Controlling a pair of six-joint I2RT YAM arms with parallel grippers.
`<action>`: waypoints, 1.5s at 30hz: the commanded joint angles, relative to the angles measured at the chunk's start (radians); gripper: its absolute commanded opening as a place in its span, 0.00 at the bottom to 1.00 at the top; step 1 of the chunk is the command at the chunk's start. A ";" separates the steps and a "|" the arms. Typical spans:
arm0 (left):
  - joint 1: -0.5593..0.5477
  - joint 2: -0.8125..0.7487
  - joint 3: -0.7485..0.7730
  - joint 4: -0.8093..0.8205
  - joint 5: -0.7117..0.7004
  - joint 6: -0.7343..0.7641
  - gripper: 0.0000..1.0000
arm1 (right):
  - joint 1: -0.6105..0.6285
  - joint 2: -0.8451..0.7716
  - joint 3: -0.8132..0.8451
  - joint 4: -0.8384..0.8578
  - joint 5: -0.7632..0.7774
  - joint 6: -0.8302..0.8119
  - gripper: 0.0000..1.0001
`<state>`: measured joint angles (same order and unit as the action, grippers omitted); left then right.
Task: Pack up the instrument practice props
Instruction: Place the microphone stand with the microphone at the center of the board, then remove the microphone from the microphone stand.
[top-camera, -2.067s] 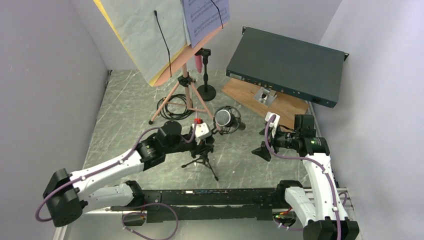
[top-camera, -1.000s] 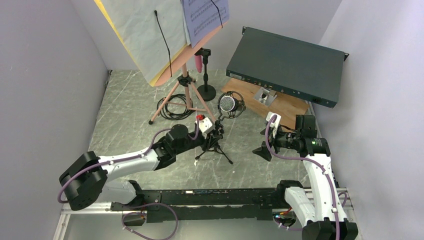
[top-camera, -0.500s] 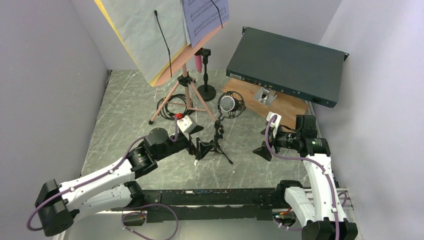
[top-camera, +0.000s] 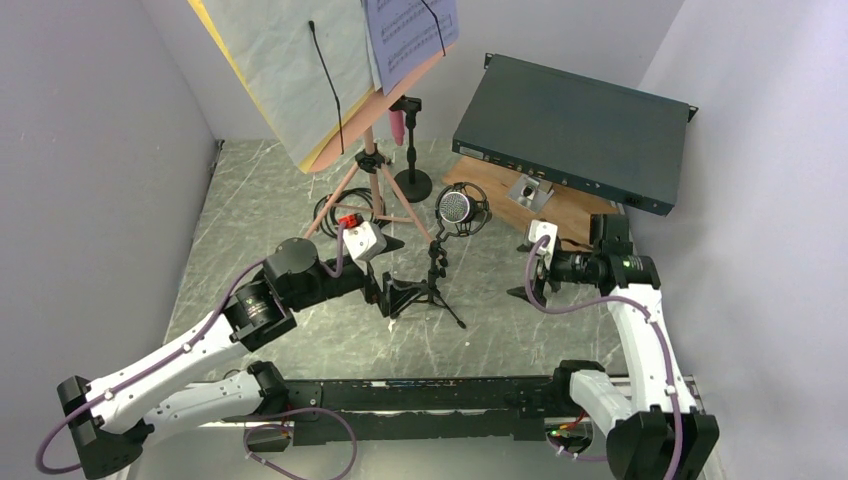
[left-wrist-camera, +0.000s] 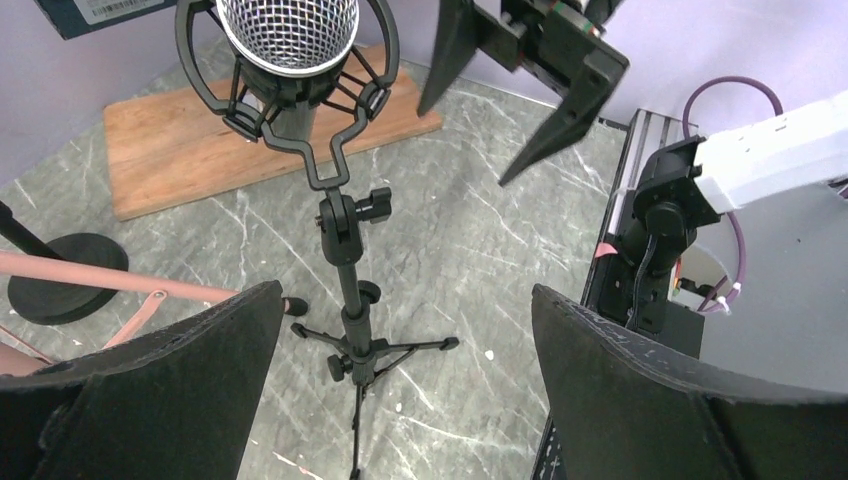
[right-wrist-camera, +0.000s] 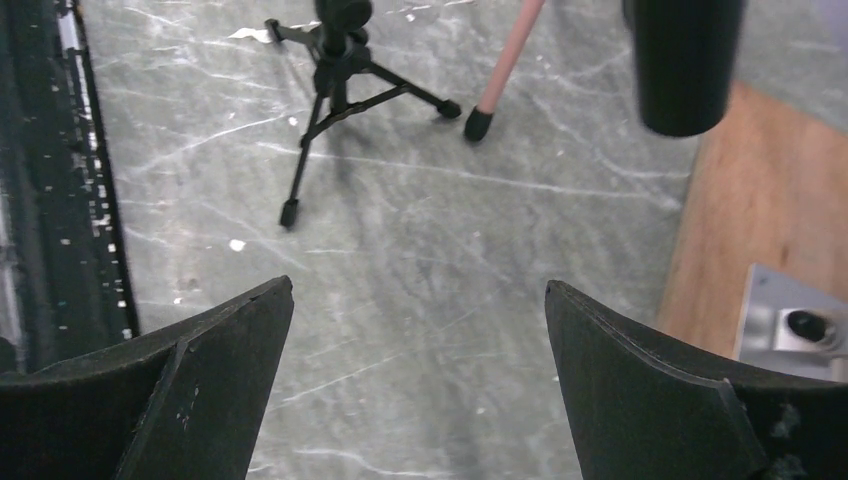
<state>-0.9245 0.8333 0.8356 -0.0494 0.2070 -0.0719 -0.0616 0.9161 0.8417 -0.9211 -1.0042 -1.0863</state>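
Observation:
A black microphone (top-camera: 453, 208) with a mesh head stands upright on its small black tripod holder (top-camera: 434, 288). My left gripper (top-camera: 398, 272) is open just left of that holder and touches nothing; in its wrist view the holder (left-wrist-camera: 347, 300) stands ahead between the spread fingers. The pink music desk (top-camera: 375, 95), carrying white and yellow sheet-music pages (top-camera: 290, 70), rises on tripod legs at the back. A pink microphone (top-camera: 398, 125) sits on a round-based stand (top-camera: 411, 182). My right gripper (top-camera: 522, 270) is open and empty, right of the black microphone.
A dark teal rack box (top-camera: 575, 130) leans at the back right over a wooden board (top-camera: 565, 212) that carries a small metal bracket (top-camera: 528, 192). A coiled black cable (top-camera: 345, 212) lies by the tripod legs. Walls close in on both sides.
My left gripper carried the black microphone stand back and right, opened, let it go and drew back to the left. The right gripper has shifted slightly toward the back.

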 joint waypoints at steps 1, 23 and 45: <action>-0.003 -0.027 -0.008 0.000 0.020 0.033 1.00 | 0.014 0.057 0.098 0.124 -0.075 -0.090 0.99; -0.002 -0.027 -0.048 0.084 0.027 0.014 0.98 | 0.146 0.253 0.140 0.735 -0.098 0.265 0.86; -0.003 0.017 -0.001 0.115 0.058 -0.001 0.94 | 0.224 0.342 0.141 0.732 -0.058 0.110 0.50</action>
<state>-0.9245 0.8425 0.7811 -0.0006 0.2394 -0.0689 0.1596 1.2751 0.9508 -0.2081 -1.0458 -0.9237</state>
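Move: The microphone's middle is about 12 cm ahead of my right hand, 11 cm to its left and 5 cm above it. The microphone stand's tripod centre is roughly 2 cm ahead, 17 cm left and 17 cm down; the pink stand foot is some 10 cm ahead, 15 cm left, equally low. The wooden board lies about 22 cm ahead, 2 cm right, also low. From my left hand the microphone is about 14 cm ahead, 11 cm right, slightly below. I sweep my right hand forward about 11 cm, rising as it goes, then curve left some 7 cm and sink a little, coming in at the microphone's lower body from the right. The wrist turns roughly 20 degrees, levelling the down-pointing fingers. They narrow from wide open to a bit over half, one on each side of the black body; a pinch isn't certain yet. ##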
